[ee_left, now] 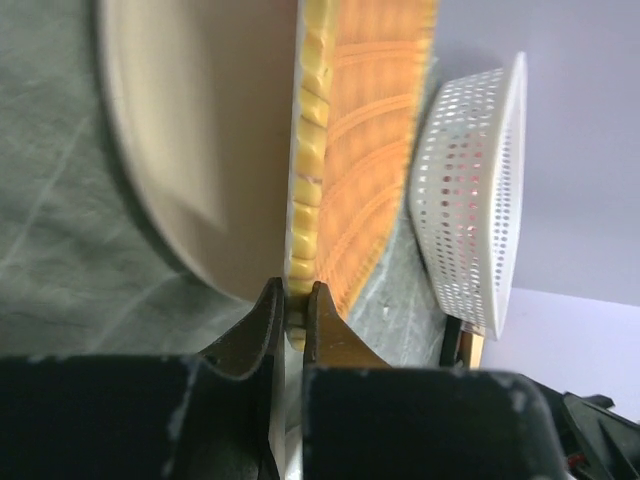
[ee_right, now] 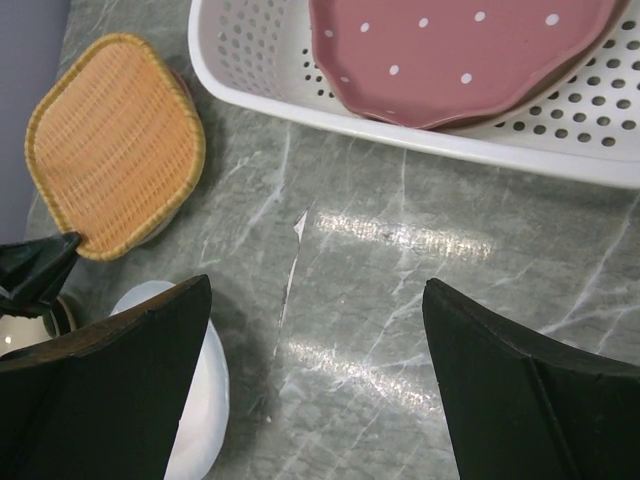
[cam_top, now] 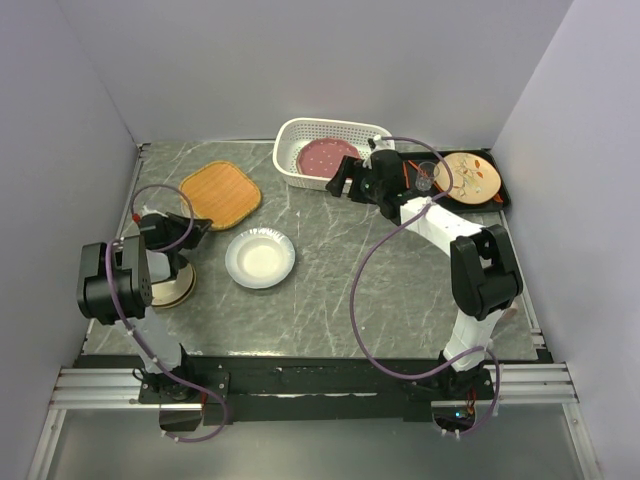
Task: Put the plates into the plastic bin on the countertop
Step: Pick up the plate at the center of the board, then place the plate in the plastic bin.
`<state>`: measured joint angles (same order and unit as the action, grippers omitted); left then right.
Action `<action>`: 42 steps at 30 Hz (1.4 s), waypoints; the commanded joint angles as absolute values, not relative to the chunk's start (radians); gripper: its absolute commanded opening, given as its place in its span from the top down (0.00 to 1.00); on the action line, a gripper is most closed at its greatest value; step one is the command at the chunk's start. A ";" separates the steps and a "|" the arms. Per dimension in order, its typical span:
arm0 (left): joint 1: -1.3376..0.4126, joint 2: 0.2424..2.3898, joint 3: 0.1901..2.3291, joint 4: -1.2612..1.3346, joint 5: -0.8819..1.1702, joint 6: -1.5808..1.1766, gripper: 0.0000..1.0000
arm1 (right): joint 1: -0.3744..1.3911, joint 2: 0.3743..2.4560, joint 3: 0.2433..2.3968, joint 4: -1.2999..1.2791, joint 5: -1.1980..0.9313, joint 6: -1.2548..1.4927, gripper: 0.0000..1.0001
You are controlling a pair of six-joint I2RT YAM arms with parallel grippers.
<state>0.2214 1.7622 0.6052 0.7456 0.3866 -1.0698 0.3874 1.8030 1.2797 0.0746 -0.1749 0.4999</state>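
An orange rounded-square plate (cam_top: pixel 220 194) lies at the back left of the countertop (cam_top: pixel 350 290). My left gripper (cam_top: pixel 200 228) is shut on its near woven rim, and the left wrist view shows the jaws pinching that rim (ee_left: pixel 297 305), with the plate's pale underside (ee_left: pixel 200 150) showing. A white plate (cam_top: pixel 260 258) sits mid-table. A tan plate (cam_top: pixel 178 287) lies partly hidden under the left arm. The white plastic bin (cam_top: pixel 290 140) at the back holds a speckled pink plate (cam_top: pixel 328 157). My right gripper (cam_top: pixel 345 182) hangs open just in front of the bin, over bare countertop (ee_right: pixel 317 290), holding nothing.
A flat black tray (cam_top: pixel 497 170) at the back right carries a cream plate with red-orange leaf marks (cam_top: pixel 468 176). Grey walls close in the left, back and right sides. The right arm's purple cable loops over the middle of the table.
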 commanded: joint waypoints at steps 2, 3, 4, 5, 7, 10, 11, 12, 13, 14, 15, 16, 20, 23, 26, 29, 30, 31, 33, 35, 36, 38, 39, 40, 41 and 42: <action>0.222 1.640 0.601 0.815 0.459 -1.066 0.99 | 0.400 1.758 1.262 0.150 -0.215 0.499 0.07; 0.221 1.626 0.598 0.812 0.466 -1.066 0.99 | 0.400 1.759 1.259 0.159 -0.225 0.503 0.07; 0.221 1.614 0.594 0.810 0.466 -1.066 0.99 | 0.399 1.756 1.253 0.166 -0.238 0.505 0.07; 0.221 1.585 0.585 0.805 0.465 -1.065 0.99 | 0.399 1.755 1.250 0.178 -0.247 0.508 0.07; 0.222 1.556 0.577 0.793 0.465 -1.058 0.99 | 0.402 1.753 1.243 0.190 -0.262 0.514 0.07; 0.221 1.499 0.566 0.770 0.471 -1.049 0.99 | 0.400 1.753 1.232 0.219 -0.301 0.526 0.07; 0.221 1.471 0.563 0.759 0.471 -1.046 0.99 | 0.400 1.753 1.230 0.235 -0.320 0.537 0.06; 0.221 1.459 0.564 0.746 0.468 -1.039 0.99 | 0.402 1.753 1.226 0.244 -0.333 0.540 0.06; 0.221 1.447 0.563 0.735 0.466 -1.031 0.99 | 0.402 1.753 1.226 0.247 -0.337 0.543 0.06; 0.221 1.421 0.564 0.710 0.463 -1.026 0.99 | 0.402 1.755 1.224 0.259 -0.356 0.552 0.06; 0.221 1.408 0.565 0.703 0.460 -1.019 0.99 | 0.400 1.756 1.223 0.267 -0.368 0.557 0.06; 0.221 1.399 0.563 0.695 0.460 -1.016 0.99 | 0.400 1.758 1.217 0.275 -0.376 0.563 0.06; 0.221 1.344 0.557 0.684 0.475 -1.015 0.99 | 0.402 1.764 1.204 0.327 -0.429 0.595 0.06; 0.221 1.299 0.552 0.670 0.486 -1.014 0.99 | 0.402 1.772 1.197 0.365 -0.482 0.613 0.06; 0.222 1.255 0.558 0.635 0.498 -1.006 0.99 | 0.400 1.778 1.181 0.426 -0.541 0.641 0.05; 0.222 1.224 0.581 0.592 0.523 -0.994 0.99 | 0.400 1.789 1.175 0.477 -0.594 0.673 0.05; 0.222 1.220 0.583 0.592 0.543 -0.997 0.99 | 0.400 1.795 1.174 0.488 -0.604 0.679 0.05; 0.222 1.212 0.584 0.592 0.552 -0.999 0.99 | 0.400 1.801 1.173 0.498 -0.624 0.687 0.05; 0.222 1.206 0.586 0.600 0.584 -1.008 0.99 | 0.400 1.810 1.172 0.528 -0.643 0.712 0.05; 0.221 1.203 0.586 0.612 0.606 -1.017 0.99 | 0.400 1.821 1.172 0.554 -0.660 0.732 0.05; 0.221 1.206 0.586 0.618 0.618 -1.020 0.99 | 0.402 1.825 1.172 0.561 -0.666 0.738 0.05; 0.219 1.206 0.586 0.638 0.647 -1.029 0.99 | 0.403 1.836 1.177 0.569 -0.673 0.747 0.05; 0.222 1.207 0.583 0.649 0.658 -1.034 0.99 | 0.403 1.838 1.180 0.571 -0.675 0.749 0.05; 0.221 1.206 0.577 0.663 0.678 -1.038 0.99 | 0.402 1.844 1.181 0.571 -0.678 0.752 0.05; 0.219 1.206 0.574 0.682 0.686 -1.048 0.99 | 0.405 1.847 1.180 0.574 -0.684 0.755 0.05; 0.218 1.203 0.569 0.693 0.695 -1.051 0.99 | 0.405 1.850 1.183 0.575 -0.689 0.755 0.05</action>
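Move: The left hand already pinches the near edge of the woven tray, whose middle is about 9 cm ahead and 4 cm right. A flowered plate lies beneath, roughly 8 cm ahead, 2 cm right and 6 cm below that hand; the plastic bin is some 18 cm ahead and 36 cm right, the white plate 6 cm back and 16 cm right. From the empty right hand the tray is about 33 cm left, 4 cm ahead, 11 cm below. Keeping its pinch on the woven tray's edge, the left hand raises it some 13 cm above the flowered plate, drawing back about 6 cm and slightly right while its fingers tip upward and turn clockwise. The right hand, wide open and empty, comes leftward about 7 cm towards the tray, also back and up, rolling its left side up and turning counter-clockwise. ##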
